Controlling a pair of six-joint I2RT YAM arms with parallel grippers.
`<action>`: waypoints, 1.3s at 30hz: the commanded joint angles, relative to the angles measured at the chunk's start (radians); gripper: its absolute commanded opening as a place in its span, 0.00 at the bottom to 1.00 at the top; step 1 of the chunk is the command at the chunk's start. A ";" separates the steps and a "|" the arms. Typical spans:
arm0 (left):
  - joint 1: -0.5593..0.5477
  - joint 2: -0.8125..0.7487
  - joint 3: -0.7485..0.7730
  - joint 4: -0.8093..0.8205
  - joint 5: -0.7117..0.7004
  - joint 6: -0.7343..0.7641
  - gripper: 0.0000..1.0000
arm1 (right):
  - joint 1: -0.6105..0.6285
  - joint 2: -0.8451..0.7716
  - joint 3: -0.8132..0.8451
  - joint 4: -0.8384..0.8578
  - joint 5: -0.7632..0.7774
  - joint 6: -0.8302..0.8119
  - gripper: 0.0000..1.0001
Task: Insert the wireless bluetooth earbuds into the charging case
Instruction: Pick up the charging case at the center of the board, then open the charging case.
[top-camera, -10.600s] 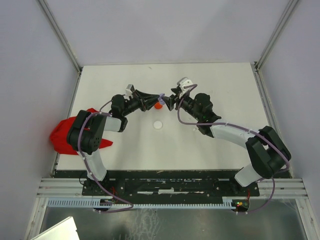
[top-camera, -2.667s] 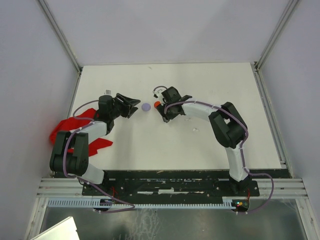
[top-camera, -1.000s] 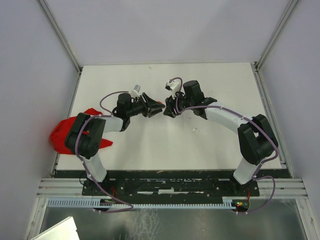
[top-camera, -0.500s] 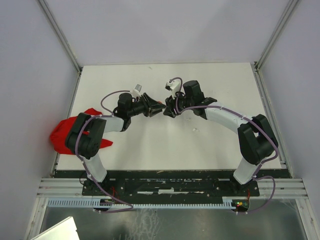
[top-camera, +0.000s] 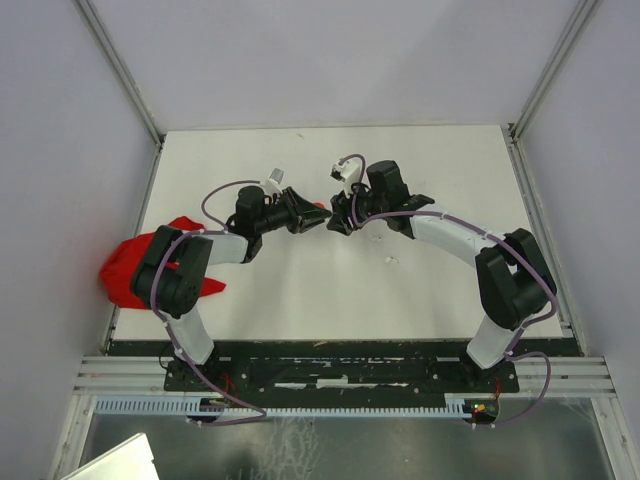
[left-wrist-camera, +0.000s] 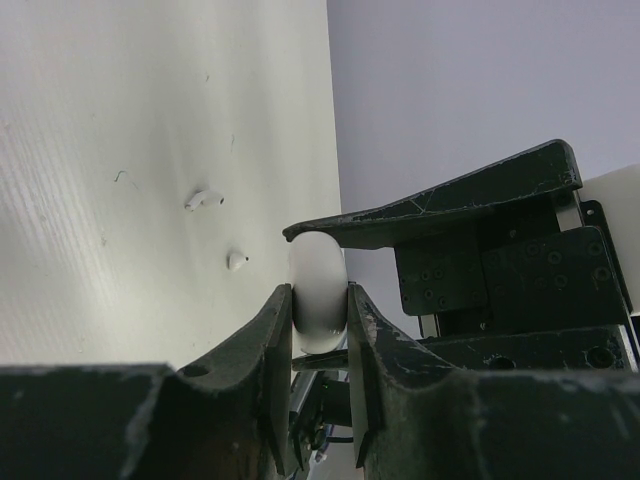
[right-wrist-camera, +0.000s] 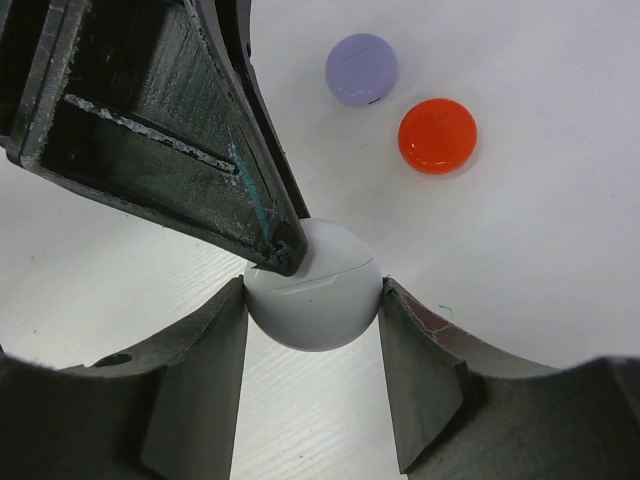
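Observation:
A white round charging case hangs above the table between both grippers, with a thin seam across its face. My right gripper is shut on it across its width. My left gripper is shut on the same case, seen edge-on, pinching its two flat faces. In the top view the two grippers meet tip to tip, left gripper and right gripper, and hide the case. Two tiny white earbuds lie on the table beyond the left fingers; the nearer one is just left of the case.
A lilac disc and a red disc lie side by side on the white table below the case. A red cloth sits at the table's left edge. Two small white bits lie right of centre.
The left gripper's jaws have closed onto the white case that the right gripper holds. Both arms have stayed almost where they were.

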 joint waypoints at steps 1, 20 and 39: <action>-0.008 -0.007 0.029 0.073 0.016 0.029 0.03 | 0.001 -0.030 0.006 0.032 -0.006 0.003 0.48; -0.007 0.016 0.029 0.180 0.005 -0.069 0.03 | -0.044 -0.156 0.057 -0.115 0.346 0.261 1.00; -0.010 0.029 0.044 0.274 0.034 -0.169 0.03 | -0.045 -0.066 0.014 -0.063 0.289 0.288 1.00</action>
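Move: The charging case is pinched between the fingertips of both hands at once, so it lies at either hand point, some 9 cm above the table. From the right hand, one white earbud lies about 11 cm to the right and level with it, the other roughly 14 cm right and 6 cm back. The red case stands about 8 cm ahead and 3 cm left, the purple case some 8 cm ahead and 8 cm left; all four are on the table. Springing wide open, the right fingers let go of the charging case and the hand backs off about 5 cm to its right and slightly forward, rising some 6 cm and then sinking 4, while it turns about 25 degrees clockwise. The left hand keeps its pinch on the case and lifts it 2 to 3 cm with a slight tilt. ##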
